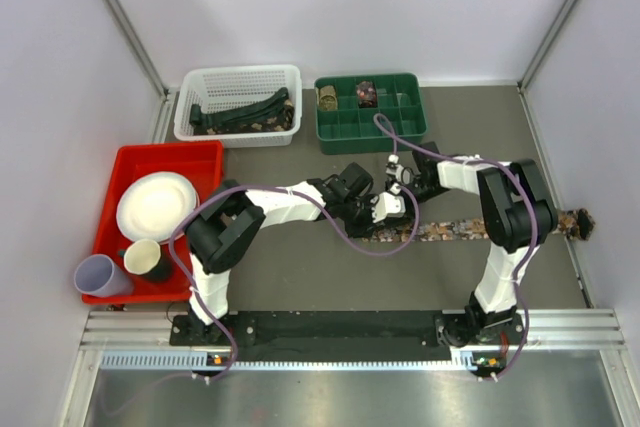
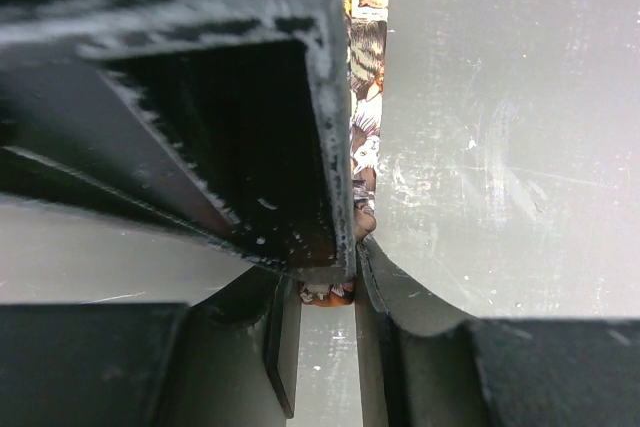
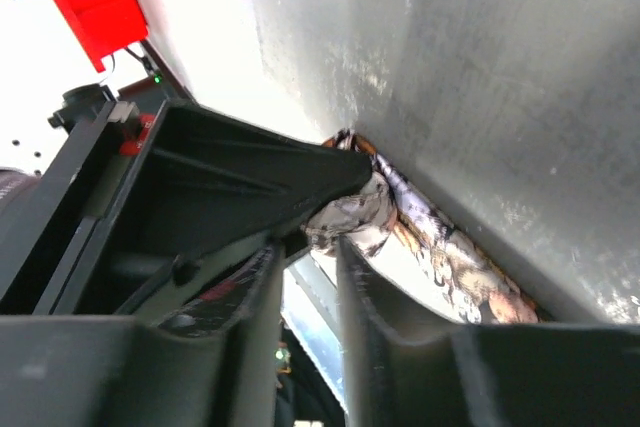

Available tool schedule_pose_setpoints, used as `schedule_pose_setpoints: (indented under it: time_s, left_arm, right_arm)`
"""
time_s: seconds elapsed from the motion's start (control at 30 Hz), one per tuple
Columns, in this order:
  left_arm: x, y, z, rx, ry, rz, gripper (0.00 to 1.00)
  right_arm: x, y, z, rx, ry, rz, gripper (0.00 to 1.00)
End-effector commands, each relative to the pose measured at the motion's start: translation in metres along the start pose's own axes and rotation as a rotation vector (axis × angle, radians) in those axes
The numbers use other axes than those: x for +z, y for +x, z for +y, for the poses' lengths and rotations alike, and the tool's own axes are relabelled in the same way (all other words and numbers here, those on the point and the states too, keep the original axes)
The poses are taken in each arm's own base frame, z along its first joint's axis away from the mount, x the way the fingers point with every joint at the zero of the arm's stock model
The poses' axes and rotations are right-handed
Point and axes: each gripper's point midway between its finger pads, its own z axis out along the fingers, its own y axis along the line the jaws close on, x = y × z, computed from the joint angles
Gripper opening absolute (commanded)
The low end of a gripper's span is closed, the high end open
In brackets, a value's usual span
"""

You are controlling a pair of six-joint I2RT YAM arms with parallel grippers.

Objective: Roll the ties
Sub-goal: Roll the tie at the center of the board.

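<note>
A brown-red speckled tie (image 1: 470,230) lies flat across the table, its far end reaching the right wall. Both grippers meet at its left end. My left gripper (image 1: 394,213) is shut on the tie's end; the left wrist view shows the fabric (image 2: 362,117) pinched between the narrow jaws of the gripper (image 2: 330,285). My right gripper (image 1: 403,193) comes in from above and behind. In the right wrist view a folded bunch of the tie (image 3: 352,215) sits at the tips of this gripper (image 3: 310,247), jaws close together on it. The left gripper's dark finger hides part of the fold.
A white basket (image 1: 238,79) at the back holds dark ties (image 1: 245,112). Beside it a green compartment tray (image 1: 400,127) holds rolled ties (image 1: 365,94). A red tray (image 1: 110,172) at the left carries a plate and cups. Purple cables loop over both arms.
</note>
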Motion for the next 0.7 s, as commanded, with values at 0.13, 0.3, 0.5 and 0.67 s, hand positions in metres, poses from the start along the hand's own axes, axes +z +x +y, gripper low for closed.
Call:
schedule_pose_setpoints:
  time_s: [0.13, 0.3, 0.5, 0.67]
  left_arm:
    - [0.011, 0.078, -0.016, -0.071, 0.019, 0.249, 0.23]
    - [0.011, 0.079, -0.017, -0.079, 0.019, 0.247, 0.24]
    - [0.008, 0.072, -0.014, -0.096, 0.000, 0.220, 0.51]
    - [0.004, 0.048, -0.015, -0.114, 0.006, 0.113, 0.62]
  right_arm:
    - [0.011, -0.007, -0.012, -0.039, 0.031, -0.014, 0.00]
    - [0.002, -0.011, -0.022, -0.057, 0.085, -0.031, 0.00]
    - [-0.001, -0.011, -0.037, -0.055, 0.141, -0.044, 0.00]
    - [-0.001, -0.009, -0.050, -0.043, 0.183, -0.044, 0.00]
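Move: The left hand already has the rolled end of the tie between its fingertips, at its hand point. For the right hand that roll lies about 3 cm below and 1 cm to the right, level fore and aft. The flat tie strip runs off to the right, its middle some 28 cm right of the left hand and 2 cm lower, at 0 ahead; the green tray sits about 27 cm straight ahead of that same hand. The right hand shuts its partly open fingers at once, then sinks about 2.5 cm and draws some 1.5 cm to the right, tilting about 5 degrees, so that its closed tips come down onto the upper, right side of the tie roll and seem to pinch a fold of its cloth. The left hand stays by the board, still squeezing the roll at first, and only after the right fingers are shut spreads its own to let go, leaving one finger on either side of the roll. ##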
